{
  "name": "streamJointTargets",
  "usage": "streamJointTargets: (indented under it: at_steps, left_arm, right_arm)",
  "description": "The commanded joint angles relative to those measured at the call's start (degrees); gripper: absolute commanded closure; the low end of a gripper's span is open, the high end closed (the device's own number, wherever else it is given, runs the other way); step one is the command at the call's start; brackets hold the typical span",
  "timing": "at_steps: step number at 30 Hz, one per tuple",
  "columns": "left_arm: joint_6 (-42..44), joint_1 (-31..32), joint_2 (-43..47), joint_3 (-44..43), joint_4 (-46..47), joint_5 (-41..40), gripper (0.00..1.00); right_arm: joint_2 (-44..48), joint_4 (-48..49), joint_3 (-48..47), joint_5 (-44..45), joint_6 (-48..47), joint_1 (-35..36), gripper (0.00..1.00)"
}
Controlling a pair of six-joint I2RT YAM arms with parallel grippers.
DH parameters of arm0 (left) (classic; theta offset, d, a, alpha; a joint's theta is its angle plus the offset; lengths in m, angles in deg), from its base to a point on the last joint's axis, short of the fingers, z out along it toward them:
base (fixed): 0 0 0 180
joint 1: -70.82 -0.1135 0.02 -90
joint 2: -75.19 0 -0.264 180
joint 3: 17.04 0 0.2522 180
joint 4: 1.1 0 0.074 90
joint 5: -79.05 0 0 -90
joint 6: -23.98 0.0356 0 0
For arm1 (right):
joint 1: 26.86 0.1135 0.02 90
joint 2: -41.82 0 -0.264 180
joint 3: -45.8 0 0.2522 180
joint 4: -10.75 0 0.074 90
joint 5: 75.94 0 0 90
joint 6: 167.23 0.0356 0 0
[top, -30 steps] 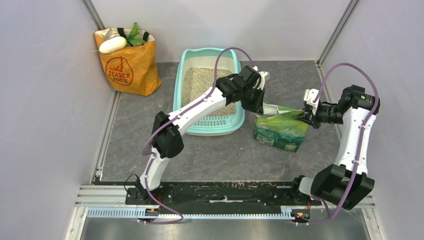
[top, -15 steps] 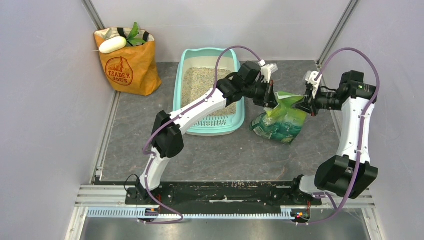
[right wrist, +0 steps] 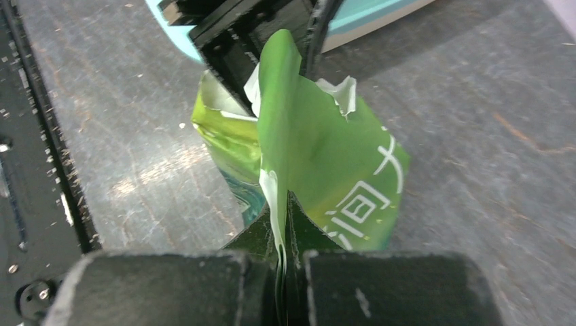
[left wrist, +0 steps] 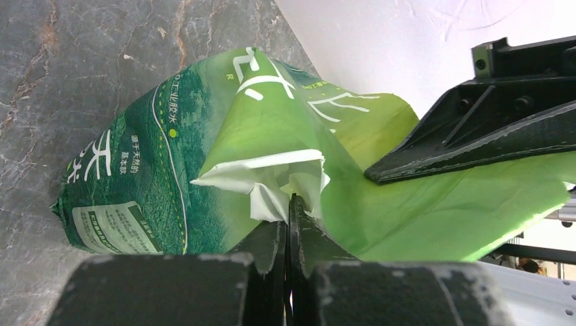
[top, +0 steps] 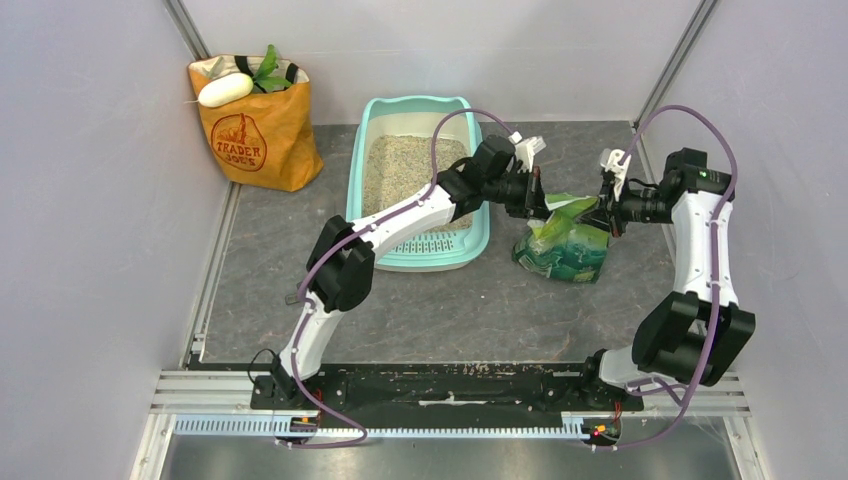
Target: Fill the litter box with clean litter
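Observation:
The mint-teal litter box (top: pixel 357 195) stands at the back centre, and clean litter (top: pixel 400 165) covers its floor. Right of it a green printed bag (top: pixel 565 245) rests on the floor, its top stretched between both grippers. My left gripper (top: pixel 538 197) is shut on the torn white-lined edge of the bag's mouth (left wrist: pixel 272 170), its jaws (left wrist: pixel 289 207) pressed together. My right gripper (top: pixel 603 215) is shut on the opposite flap (right wrist: pixel 326 156), with film pinched at its tips (right wrist: pixel 285 204). The left gripper (right wrist: pixel 265 41) shows just beyond the bag, with the box rim (right wrist: pixel 380 13) behind it.
An orange paper grocery bag (top: pixel 255 125) with a white vegetable and greens stands at the back left corner. Grey walls close in both sides. The arms' black base rail (top: pixel 430 385) runs along the near edge. Purple cables loop above both arms.
The left gripper reached the bag's top and shut on its edge. The right gripper drew left and back, and the bag tilted beneath the two grippers.

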Motion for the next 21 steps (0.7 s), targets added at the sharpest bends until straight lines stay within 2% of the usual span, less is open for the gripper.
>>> streamJointTargets:
  at_steps: [1, 4, 5, 7, 8, 12, 15, 18, 21]
  left_arm:
    - [-2.21, 0.54, 2.27, 0.3, 4.01, 2.54, 0.98]
    - [0.22, 0.43, 3.78, 1.72, 3.99, 2.92, 0.98]
    - [1.53, 0.43, 4.13, 1.4, 3.58, 2.27, 0.95]
    - [3.48, 0.3, 4.48, -0.44, 1.19, 0.48, 0.75]
    - [4.31, 0.21, 4.83, -0.71, 0.67, 0.36, 0.71]
    - [6.27, 0.09, 6.91, 0.89, -0.62, -1.72, 0.69]
    - [5.14, -0.42, 6.44, 0.1, -5.89, -5.28, 0.66]
    - [3.78, -1.02, 6.42, 0.65, -10.19, -9.24, 0.64]
    - [4.08, -1.21, 7.11, 0.91, -13.81, -11.09, 0.51]
  right_arm:
    - [-1.1, -10.75, -1.3, -1.6, -9.64, -0.17, 1.0]
    - [-2.63, -18.02, -5.09, -1.4, -14.51, -1.21, 1.0]
    - [-3.14, -20.06, -6.59, -1.6, -15.31, -1.39, 1.0]
    - [-3.64, -23.02, -8.87, -1.96, -16.74, -1.65, 1.0]
    - [-3.6, -23.77, -9.46, -2.13, -17.33, -1.82, 1.0]
    - [-2.41, -24.67, -9.19, -2.12, -18.65, -2.02, 1.0]
    - [-2.01, -25.0, -8.97, -1.41, -18.84, -2.11, 0.95]
    - [-1.85, -25.9, -8.87, -0.02, -19.58, -2.31, 0.94]
    - [-1.09, -25.94, -8.46, 1.1, -19.99, -2.95, 0.96]
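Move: At the left fingertips is the torn white rim, pinched shut between them; the green litter bag's middle lies about 7 cm to that hand's right, 6 cm back and 10 cm below. The litter box's middle is roughly 26 cm left of that hand, 8 cm ahead and 15 cm down. The right hand already grips the bag's upper edge, with the bag's middle some 4 cm left, 5 cm back and 12 cm below it. Opening its fingers to nearly half, the left hand releases its pinch on the torn rim and, after barely shifting, draws off about 2.5 cm left towards the litter box, edging forward at the end. The right hand keeps hold of the upper edge, dips slightly, then rises about 2 cm and turns some 5 degrees counter-clockwise. ##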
